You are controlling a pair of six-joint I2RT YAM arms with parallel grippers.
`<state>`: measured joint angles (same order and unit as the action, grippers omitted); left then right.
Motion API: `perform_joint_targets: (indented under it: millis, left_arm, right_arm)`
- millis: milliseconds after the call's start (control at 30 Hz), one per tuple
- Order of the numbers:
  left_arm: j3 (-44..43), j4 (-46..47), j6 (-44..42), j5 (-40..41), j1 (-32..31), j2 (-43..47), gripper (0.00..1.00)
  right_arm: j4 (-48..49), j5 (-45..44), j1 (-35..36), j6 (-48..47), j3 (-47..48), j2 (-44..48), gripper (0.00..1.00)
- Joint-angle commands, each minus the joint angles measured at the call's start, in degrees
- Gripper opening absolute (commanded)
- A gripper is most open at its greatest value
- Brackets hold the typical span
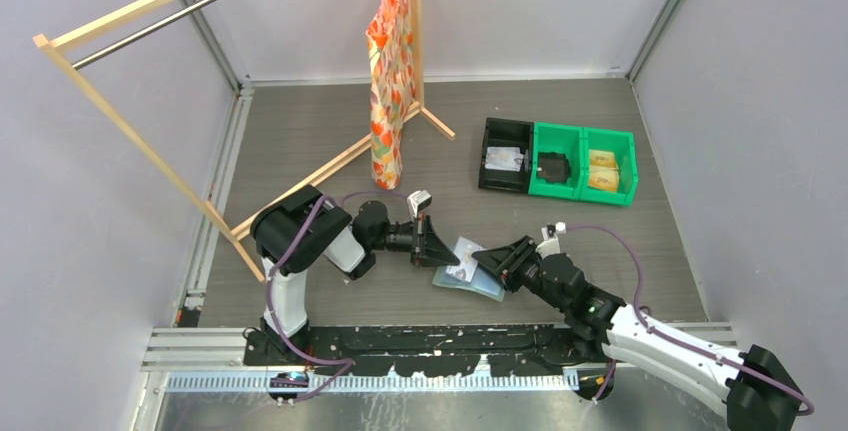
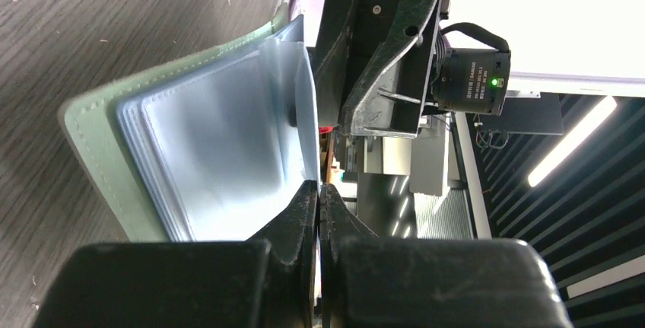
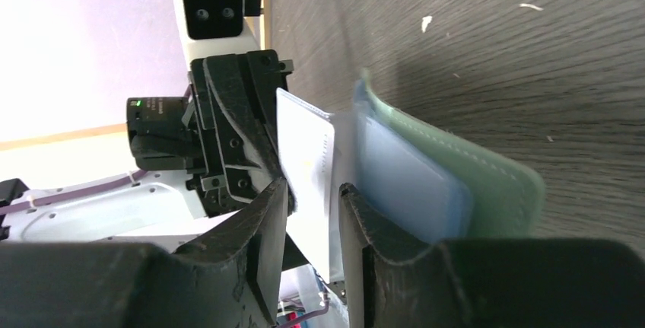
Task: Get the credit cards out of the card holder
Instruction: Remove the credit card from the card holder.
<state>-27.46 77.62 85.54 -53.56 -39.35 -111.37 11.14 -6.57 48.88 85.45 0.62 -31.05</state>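
The sage-green card holder [image 1: 478,276] lies open on the table between the two arms, its pale blue sleeves [image 2: 220,153] fanned up from the green cover [image 2: 87,134]. My left gripper [image 2: 320,185] is shut on the edge of one clear sleeve and holds it raised. From the other side, my right gripper [image 3: 313,187] stands open, its fingers on either side of a white card [image 3: 308,145] that sticks up from a sleeve. More blue sleeves and the green cover [image 3: 498,183] lie to its right. Seen from above, both grippers meet at the holder: left gripper [image 1: 440,251], right gripper [image 1: 490,257].
A black bin [image 1: 505,156] and two joined green bins [image 1: 583,161] holding small items stand at the back right. A wooden clothes rack [image 1: 130,131] with an orange patterned cloth [image 1: 390,71] occupies the back left.
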Motion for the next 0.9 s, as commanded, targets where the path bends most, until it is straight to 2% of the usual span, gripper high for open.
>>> perform_joint_targets:
  millis: [0, 333, 533, 600, 633, 800, 867]
  left_arm:
    - [-1.30, 4.38, 0.32, -1.95, 0.17, 1.85, 0.01]
    - [-1.97, 4.38, 0.69, -2.34, 0.16, 0.99, 0.01]
    - [-1.79, 4.38, 0.49, -2.70, 0.13, 1.87, 0.00]
    - [-1.80, 4.38, 0.36, -2.84, 0.15, 2.48, 0.01]
    - [-1.71, 4.38, 0.28, -3.09, 0.15, 2.81, 0.03]
    - [-1.45, 4.38, 0.40, -2.30, 0.15, 3.40, 0.27]
    - [-1.53, 4.38, 0.61, -1.55, 0.16, 3.00, 0.31]
  right_arm:
    - [3.86, 0.39, -0.32, -0.85, -2.06, 1.39, 0.35]
    - [-0.22, -0.11, -0.32, -1.32, -1.65, 6.20, 0.23]
    - [-0.16, -0.22, -0.34, -1.52, -1.69, 5.32, 0.02]
    - [0.52, 0.11, -0.35, -1.51, -1.76, 4.22, 0.01]
    - [0.98, 0.27, -0.31, -1.56, -1.77, 3.77, 0.01]
    - [2.83, 0.59, -0.28, -1.94, -1.94, 2.90, 0.01]
    - [2.84, 0.75, -0.28, -2.08, -1.94, 2.97, 0.01]
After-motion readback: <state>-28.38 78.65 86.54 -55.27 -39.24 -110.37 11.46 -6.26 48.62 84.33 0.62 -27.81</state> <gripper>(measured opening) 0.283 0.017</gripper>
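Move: The right hand's half-open fingers already straddle the white card standing up from the card holder, its middle some 2 cm to the left, about level fore and aft, and 1 cm lower. The holder's body lies about 4 cm back, 1 cm left and 5 cm below; the black bin about 22 cm ahead and 5 cm right on the table. From the left hand, which still pinches the card, its middle is about 2 cm right and 1 cm lower. The right fingers shut on the card from the right, pinching its free edge, after that hand has risen about 1.5 cm beside it; the hand then stays there. The left hand keeps its pinch while easing up about 1 cm, and only once the right has closed does it open its fingers roughly a quarter, letting the card go. ##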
